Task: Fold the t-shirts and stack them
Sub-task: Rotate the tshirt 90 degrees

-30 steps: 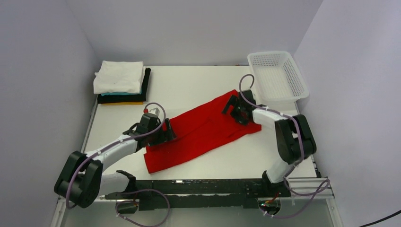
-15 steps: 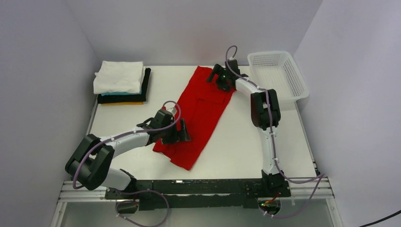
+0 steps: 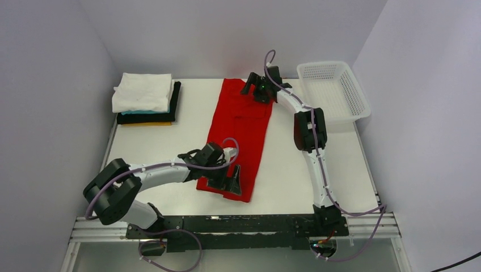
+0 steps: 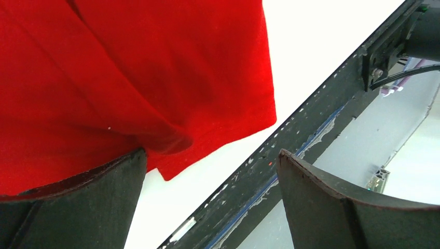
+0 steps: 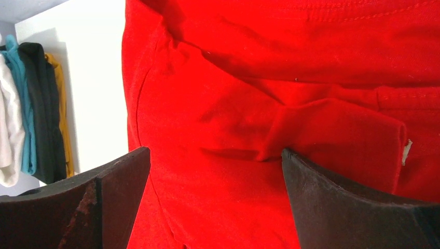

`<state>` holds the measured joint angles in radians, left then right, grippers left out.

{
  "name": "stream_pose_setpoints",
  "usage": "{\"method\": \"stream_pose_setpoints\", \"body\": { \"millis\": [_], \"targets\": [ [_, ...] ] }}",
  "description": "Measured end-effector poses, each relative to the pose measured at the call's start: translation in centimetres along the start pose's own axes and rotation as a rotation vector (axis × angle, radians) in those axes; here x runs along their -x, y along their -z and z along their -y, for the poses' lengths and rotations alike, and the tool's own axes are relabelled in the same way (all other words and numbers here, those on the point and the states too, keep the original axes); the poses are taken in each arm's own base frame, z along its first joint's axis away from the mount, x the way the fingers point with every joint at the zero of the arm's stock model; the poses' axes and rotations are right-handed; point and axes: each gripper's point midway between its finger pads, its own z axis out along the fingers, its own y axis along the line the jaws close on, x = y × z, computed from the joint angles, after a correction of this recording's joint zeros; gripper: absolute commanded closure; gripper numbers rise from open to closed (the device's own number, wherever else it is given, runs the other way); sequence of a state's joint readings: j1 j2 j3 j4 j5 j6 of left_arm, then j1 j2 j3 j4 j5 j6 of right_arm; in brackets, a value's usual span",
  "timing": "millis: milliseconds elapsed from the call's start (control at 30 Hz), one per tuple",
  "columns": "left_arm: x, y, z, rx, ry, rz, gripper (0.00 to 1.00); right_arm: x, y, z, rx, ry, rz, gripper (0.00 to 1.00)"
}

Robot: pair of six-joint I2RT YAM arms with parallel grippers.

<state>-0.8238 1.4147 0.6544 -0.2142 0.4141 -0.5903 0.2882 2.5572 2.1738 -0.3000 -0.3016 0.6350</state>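
Note:
The red t-shirt point(image 3: 241, 124) lies on the table as a long folded strip running from the far edge to the near edge. My left gripper point(image 3: 230, 181) is open at its near end; in the left wrist view point(image 4: 212, 207) the shirt's hem corner point(image 4: 129, 78) lies by the left finger point(image 4: 78, 207). My right gripper point(image 3: 253, 88) is open over the shirt's far end; in the right wrist view point(image 5: 215, 207) red cloth point(image 5: 259, 104) fills the gap between the fingers. Folded shirts point(image 3: 144, 99) are stacked at the far left, white on top, then teal, black and yellow-orange, also showing in the right wrist view point(image 5: 31, 114).
A white mesh basket point(image 3: 334, 90) stands at the far right corner. The black rail point(image 3: 244, 224) runs along the near table edge, close to my left gripper, and shows in the left wrist view point(image 4: 311, 135). Walls close in on three sides.
The red shirt has swung from a diagonal lie to a near-to-far strip. My left gripper moved right and nearer with its end; my right gripper moved far and left with the other.

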Motion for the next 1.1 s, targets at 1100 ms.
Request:
{"method": "stream_pose_setpoints", "body": {
  "millis": [1100],
  "targets": [
    [4.8,8.0,4.1,0.034,-0.169,0.299,0.01,0.1,12.6,-8.1,0.032,0.21,0.105,0.0]
  ]
}}
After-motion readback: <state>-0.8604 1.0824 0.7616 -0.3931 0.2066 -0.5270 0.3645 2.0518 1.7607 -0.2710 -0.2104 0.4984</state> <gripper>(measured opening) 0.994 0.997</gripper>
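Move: The red t-shirt, folded to a long strip, lies under both hands. Its middle is some 21 cm ahead of the left hand and 3 cm to its right; from the right hand it is about 23 cm back and 6 cm left, 1 cm lower for both. The white basket stands roughly 32 cm to the right hand's right, level with it; the folded pile is some 43 cm left and 3 cm back of it. Right hand slides the t-shirt's far end about 5 cm left, left hand its near end right; both then lift. ##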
